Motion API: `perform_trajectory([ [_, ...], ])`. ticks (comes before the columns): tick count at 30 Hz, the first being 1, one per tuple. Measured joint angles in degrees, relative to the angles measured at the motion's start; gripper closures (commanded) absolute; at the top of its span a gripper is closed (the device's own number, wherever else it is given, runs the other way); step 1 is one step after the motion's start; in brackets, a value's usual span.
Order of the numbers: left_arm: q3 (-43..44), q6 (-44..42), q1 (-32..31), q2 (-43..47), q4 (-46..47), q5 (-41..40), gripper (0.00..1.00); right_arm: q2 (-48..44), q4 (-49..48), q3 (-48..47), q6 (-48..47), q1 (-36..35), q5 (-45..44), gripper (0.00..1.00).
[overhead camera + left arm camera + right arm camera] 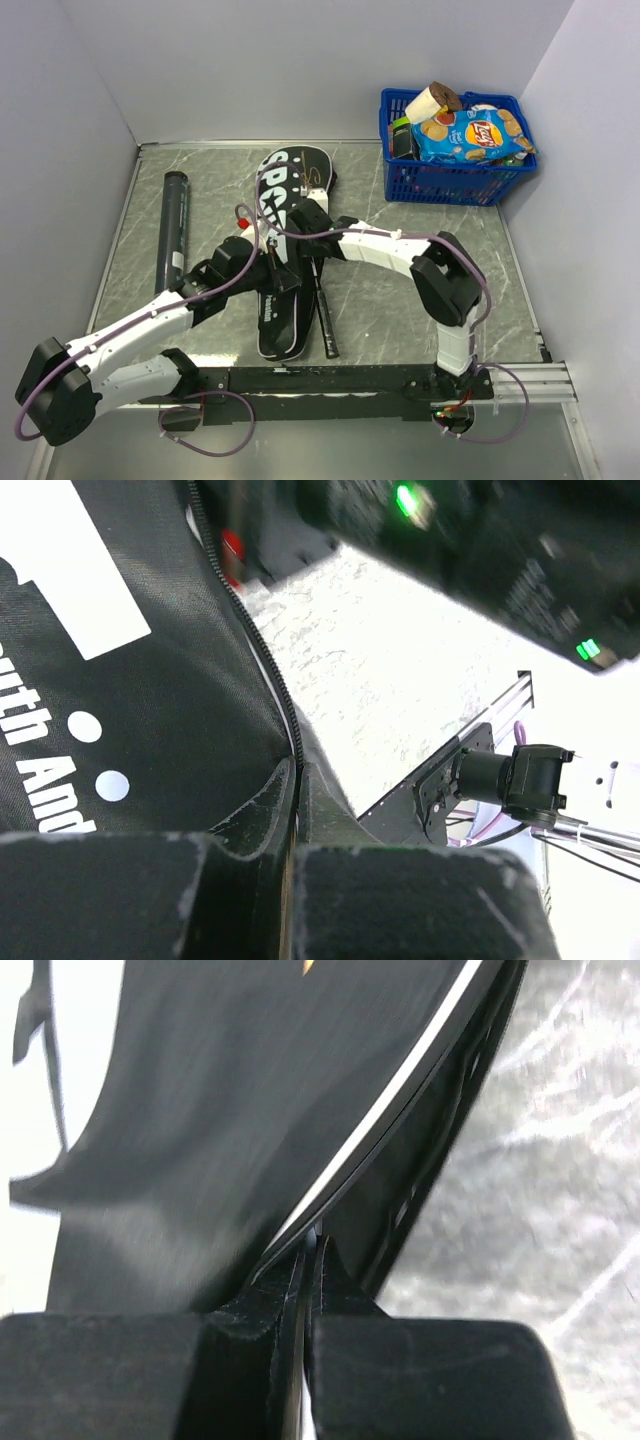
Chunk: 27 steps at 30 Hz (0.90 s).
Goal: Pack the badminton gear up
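Observation:
The black "SPORT" racket cover (287, 185) lies lengthwise mid-table. My left gripper (268, 272) reaches in from its left side. In the left wrist view that gripper (297, 772) is shut on the cover's (150, 710) zipper edge. My right gripper (296, 232) comes across from the right and, in its wrist view (314, 1248), is shut on the white-trimmed edge of the cover (200, 1110). A black racket handle (326, 325) sticks out beside the cover's narrow end, and the racket heads are hidden. The long black tube (172, 228) lies at the left. No shuttlecocks can be made out.
A blue plastic basket (450, 185) of snack packets stands at the back right corner. Grey walls close in the marble table (400, 310) on the left, back and right. A black rail (330, 378) carries both arm bases along the near edge.

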State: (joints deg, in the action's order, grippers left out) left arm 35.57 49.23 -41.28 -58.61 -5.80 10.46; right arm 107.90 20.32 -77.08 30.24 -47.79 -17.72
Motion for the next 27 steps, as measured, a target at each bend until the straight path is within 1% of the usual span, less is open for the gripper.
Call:
perform_trajectory([
  [4,0.0,0.0,0.0,0.2,-0.2,-0.2,0.99,2.6,-1.0,-2.6,1.1,1.0,-0.2,1.00],
  [5,0.0,0.0,0.0,0.2,-0.2,-0.2,0.99,2.7,-1.3,-2.6,1.2,1.2,-0.2,0.98],
  [6,0.0,0.0,0.0,0.2,-0.2,-0.2,0.99,2.8,-1.4,-2.6,1.4,1.4,0.1,0.85],
  [7,0.0,0.0,0.0,0.2,-0.1,-0.2,0.99,2.8,-1.6,-2.6,1.5,1.4,0.3,0.79],
  [8,0.0,0.0,0.0,0.1,-0.1,-0.2,0.99,2.8,-2.0,-2.4,1.7,1.5,0.5,0.68],
  [11,0.0,0.0,0.0,-0.5,0.0,-0.1,0.99,2.3,-4.1,-0.6,2.1,1.5,0.7,0.56],
  [13,0.0,0.0,-0.2,-1.2,0.0,0.1,0.99,0.8,-5.0,2.2,2.1,1.7,1.0,0.53],
  [14,0.0,0.0,-0.2,-1.7,0.1,0.3,0.99,-0.5,-5.6,4.3,2.1,1.9,1.2,0.50],
  [17,0.0,0.0,-0.5,-3.3,0.8,1.0,0.99,-6.7,-6.3,11.5,2.1,2.1,2.0,0.46],
  [21,0.0,-0.2,-0.7,-5.9,2.5,1.9,0.99,-17.2,-5.7,19.9,2.3,2.1,3.1,0.45],
  [27,0.1,-0.5,-0.8,-8.3,3.7,2.8,0.99,-34.1,-3.8,29.8,3.2,2.1,5.7,0.45],
])
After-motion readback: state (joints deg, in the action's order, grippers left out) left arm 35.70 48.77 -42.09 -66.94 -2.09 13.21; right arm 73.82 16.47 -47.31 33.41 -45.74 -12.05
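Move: The right hand, shut on the racket shaft, has the bag's middle about 7 cm to its left and roughly level with it, some 3 cm below; the racket handle trails about 18 cm back and 4 cm to the right. The left gripper, holding up the bag's edge, has the bag's middle about 9 cm ahead and below it, with the racket handle some 11 cm back and 11 cm to its right. Push the right hand a last 2 cm forward along the bag, open its fingers about halfway to let go of the racket shaft, then draw back and to the right about 10 cm each, dipping slightly before rising. Keep the left gripper shut on the bag's edge and, once the right lets go, lower the edge about 3 cm. ##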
